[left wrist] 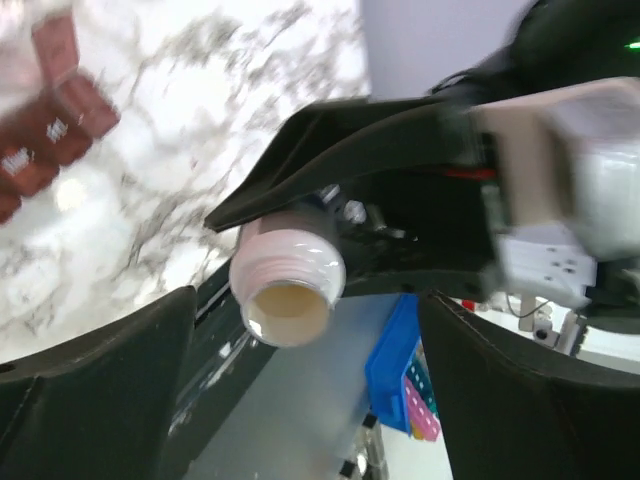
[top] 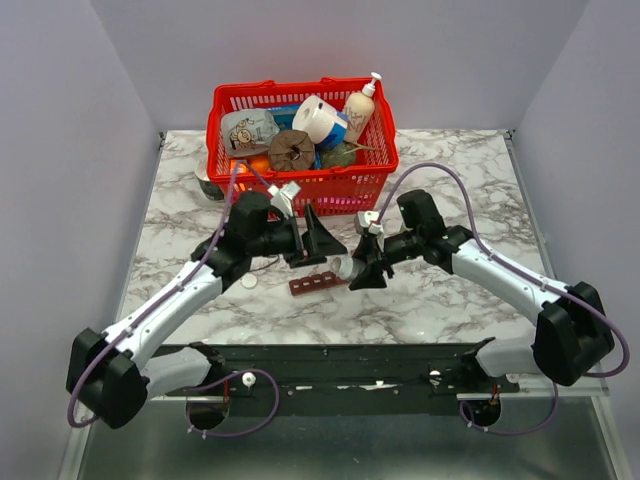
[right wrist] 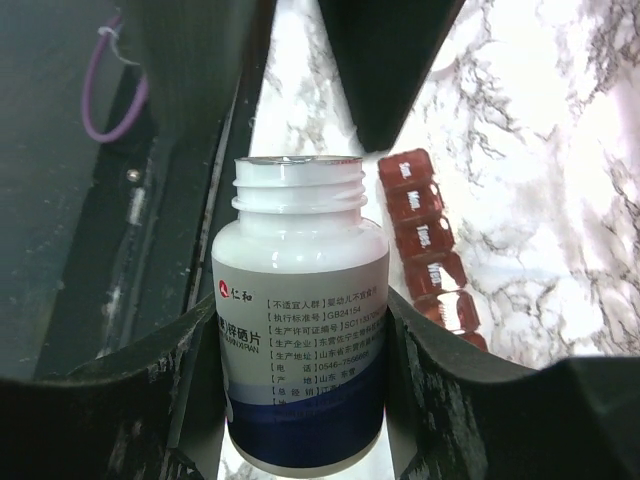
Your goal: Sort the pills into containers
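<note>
My right gripper point(top: 362, 268) point(right wrist: 302, 330) is shut on a white pill bottle point(top: 341, 268) point(right wrist: 300, 240) with a blue band and no cap. It holds the bottle tipped, mouth toward the left arm, well above the table. The containers point(top: 318, 282) point(right wrist: 428, 245) point(left wrist: 52, 120), a dark-red strip of small lidded compartments, lie below the bottle. My left gripper point(top: 318, 240) point(left wrist: 310, 335) stands open, fingers wide apart with nothing between them, facing the bottle's open mouth point(left wrist: 288, 290). No pills show; the bottle's inside looks pale and blurred.
A red mesh basket point(top: 300, 178) full of household items stands at the back of the marble table point(top: 450, 300). A small white round cap point(top: 248, 283) lies left of the strip. A dark round object point(top: 208, 184) sits by the basket's left corner.
</note>
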`<state>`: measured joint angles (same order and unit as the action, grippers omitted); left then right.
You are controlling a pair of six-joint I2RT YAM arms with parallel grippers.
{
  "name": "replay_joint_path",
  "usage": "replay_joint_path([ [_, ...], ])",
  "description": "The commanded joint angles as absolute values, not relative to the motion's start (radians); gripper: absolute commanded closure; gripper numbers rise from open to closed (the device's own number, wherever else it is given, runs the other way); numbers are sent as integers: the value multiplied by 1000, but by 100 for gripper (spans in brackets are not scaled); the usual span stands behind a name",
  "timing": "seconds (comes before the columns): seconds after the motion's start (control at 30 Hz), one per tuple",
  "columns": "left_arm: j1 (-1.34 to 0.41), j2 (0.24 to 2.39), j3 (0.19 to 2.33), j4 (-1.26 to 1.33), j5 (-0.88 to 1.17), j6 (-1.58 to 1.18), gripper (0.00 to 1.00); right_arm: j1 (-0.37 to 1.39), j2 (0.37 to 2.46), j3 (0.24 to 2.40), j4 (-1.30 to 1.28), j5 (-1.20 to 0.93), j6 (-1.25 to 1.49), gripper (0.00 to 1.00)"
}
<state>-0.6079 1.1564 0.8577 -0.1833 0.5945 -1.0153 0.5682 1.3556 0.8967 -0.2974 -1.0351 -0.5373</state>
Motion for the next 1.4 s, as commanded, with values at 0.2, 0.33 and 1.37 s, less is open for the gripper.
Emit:
replay_joint_path([
  [0.2,-364,904,1152,-371,600,-604,1,343,1212,1228,-284,-1310,-313,88],
  [0.33,-362,853,1138,-353,506,-545,1,224,1241,1492,-190,-1229,-60,88],
  [1.37,-359,775,903,-273,509,-459,1,136,1067,1476,118,-1076,205,98],
])
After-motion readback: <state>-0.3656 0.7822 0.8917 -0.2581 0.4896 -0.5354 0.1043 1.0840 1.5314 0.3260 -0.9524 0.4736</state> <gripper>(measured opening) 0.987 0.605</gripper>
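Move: Just off the left hand's already open fingers, the open pill bottle sits about 5 cm to its right, 1 cm back and 5 cm lower, gripped by the right hand at its own hand point. The brown pill box lies on the table some 3 cm ahead, 2 cm left and 21 cm below the left hand; the white cap is also 3 cm ahead, but 21 cm left. From the right hand, the box is 4 cm ahead, 8 cm left and 15 cm down. Lifting the pill bottle fast, the right hand keeps its grip and climbs over 40 cm, swinging about 11 cm right, away from the box, while its wrist rolls some 45 degrees to bring the mouth from facing left to facing up. The left hand, fingers staying wide open, backs off 10 cm left, rising some 18 cm before sinking to about 9 cm above its start, fingers swinging forward and levelling out. ##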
